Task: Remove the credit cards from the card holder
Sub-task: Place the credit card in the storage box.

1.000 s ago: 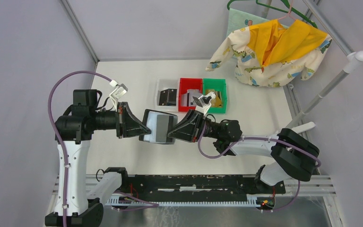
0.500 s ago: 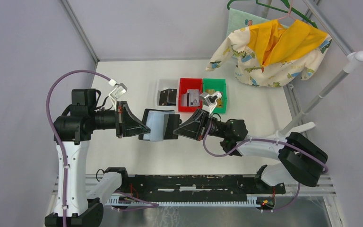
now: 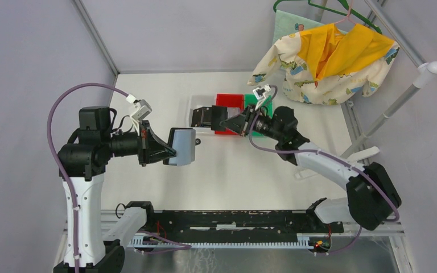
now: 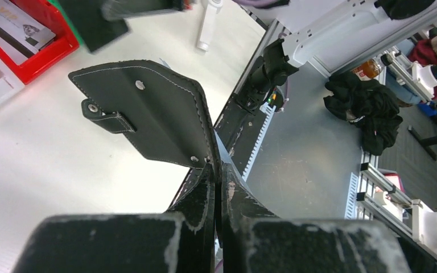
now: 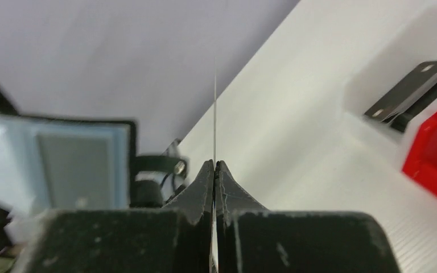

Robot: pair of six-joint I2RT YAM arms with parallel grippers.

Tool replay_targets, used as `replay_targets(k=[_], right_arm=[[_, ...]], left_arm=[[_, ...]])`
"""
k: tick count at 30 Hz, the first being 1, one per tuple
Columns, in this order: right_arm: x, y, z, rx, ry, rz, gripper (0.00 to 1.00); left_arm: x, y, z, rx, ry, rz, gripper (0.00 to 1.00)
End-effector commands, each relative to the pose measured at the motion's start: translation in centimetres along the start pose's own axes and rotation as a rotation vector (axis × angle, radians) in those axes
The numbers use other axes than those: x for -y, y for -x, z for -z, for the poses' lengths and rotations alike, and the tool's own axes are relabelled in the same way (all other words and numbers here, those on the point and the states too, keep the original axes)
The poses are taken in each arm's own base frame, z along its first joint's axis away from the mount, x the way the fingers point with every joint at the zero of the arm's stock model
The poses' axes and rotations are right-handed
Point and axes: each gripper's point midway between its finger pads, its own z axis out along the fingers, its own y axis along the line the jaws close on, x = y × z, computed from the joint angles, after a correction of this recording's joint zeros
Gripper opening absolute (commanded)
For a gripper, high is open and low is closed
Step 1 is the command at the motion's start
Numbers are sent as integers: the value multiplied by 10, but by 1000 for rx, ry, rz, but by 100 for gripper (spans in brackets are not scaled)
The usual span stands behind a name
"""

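Observation:
The card holder (image 3: 183, 146) hangs in the air left of centre, its light blue-grey inside facing up and my left gripper (image 3: 169, 153) shut on its edge. In the left wrist view its black outer flap (image 4: 148, 114) with the closure tab spreads out beyond the left gripper (image 4: 217, 169). My right gripper (image 3: 229, 121) is shut on a black credit card (image 3: 218, 118) above the bins. That card shows edge-on as a thin line (image 5: 214, 102) rising from the right gripper (image 5: 214, 165), and the holder (image 5: 62, 165) is blurred at the left.
A white bin (image 3: 193, 102) holding a black card (image 3: 201, 117), a red bin (image 3: 230, 100) and a green bin (image 3: 263, 108) stand in a row at the back centre. Clothes on hangers (image 3: 330, 57) and a white rack pole (image 3: 398, 102) fill the back right.
My right gripper closed on a black card, drew it out of the holder and carried it back over the bins. The left arm shifted slightly left with the holder.

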Motion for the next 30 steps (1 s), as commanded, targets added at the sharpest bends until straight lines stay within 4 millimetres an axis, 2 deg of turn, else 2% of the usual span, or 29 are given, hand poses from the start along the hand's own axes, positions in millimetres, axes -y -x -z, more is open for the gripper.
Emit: replay_targets(k=[1,4,9,14,16,20,23,25,27,30], right_arm=[[61,9,-34,-98,-222,118,0],[101,0,-64,-161,-293,82,0],[159,0,-109,-163,-396,43,0],[186,3,-148,-135,-407,-6,0],[197,-2,-160,-142,-418,-17,0],[210,-12,-169,-144,-447,-27,3],[215,-19,-168,-140,-461,-28,16],[216,-22,-166,-143,-469,-17,29],[210,-19,-163,-141,-457,5,39],[190,-3,-156,-128,-434,65,48]], left_arm=[[9,10,6,34,3,-126,2],[10,11,6,36,3,-124,2],[10,10,5,35,-6,-119,2],[7,4,3,25,-10,-115,2],[4,1,3,18,-8,-114,2],[-5,-5,0,1,9,-121,2],[-10,-8,-2,-9,7,-105,2],[-10,-8,-2,-9,5,-105,2],[-10,-8,-2,-7,4,-110,2],[-8,-8,-1,-5,1,-109,2]])
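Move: The right gripper already holds the black credit card. The white storage box, with the dark cards in it, lies about 20 cm ahead of that hand, some 12 cm to its left and roughly 22 cm below. To the right of the white box, level with it, stand the red box about 10 cm off and the green one about 21 cm off. From the left hand, the white box is some 33 cm ahead, 8 cm to the right and 31 cm lower. Sweep the right gripper with its card some 19 cm forward and 10 cm left to the white box, starting nearly level, then sinking steeply for about 17 cm in all. Tip the fingers downward by nearly 30 degrees on the way, stop low over the dark cards and open to a bit under half to let the card go. Keep the left fingers shut on the card holder. ##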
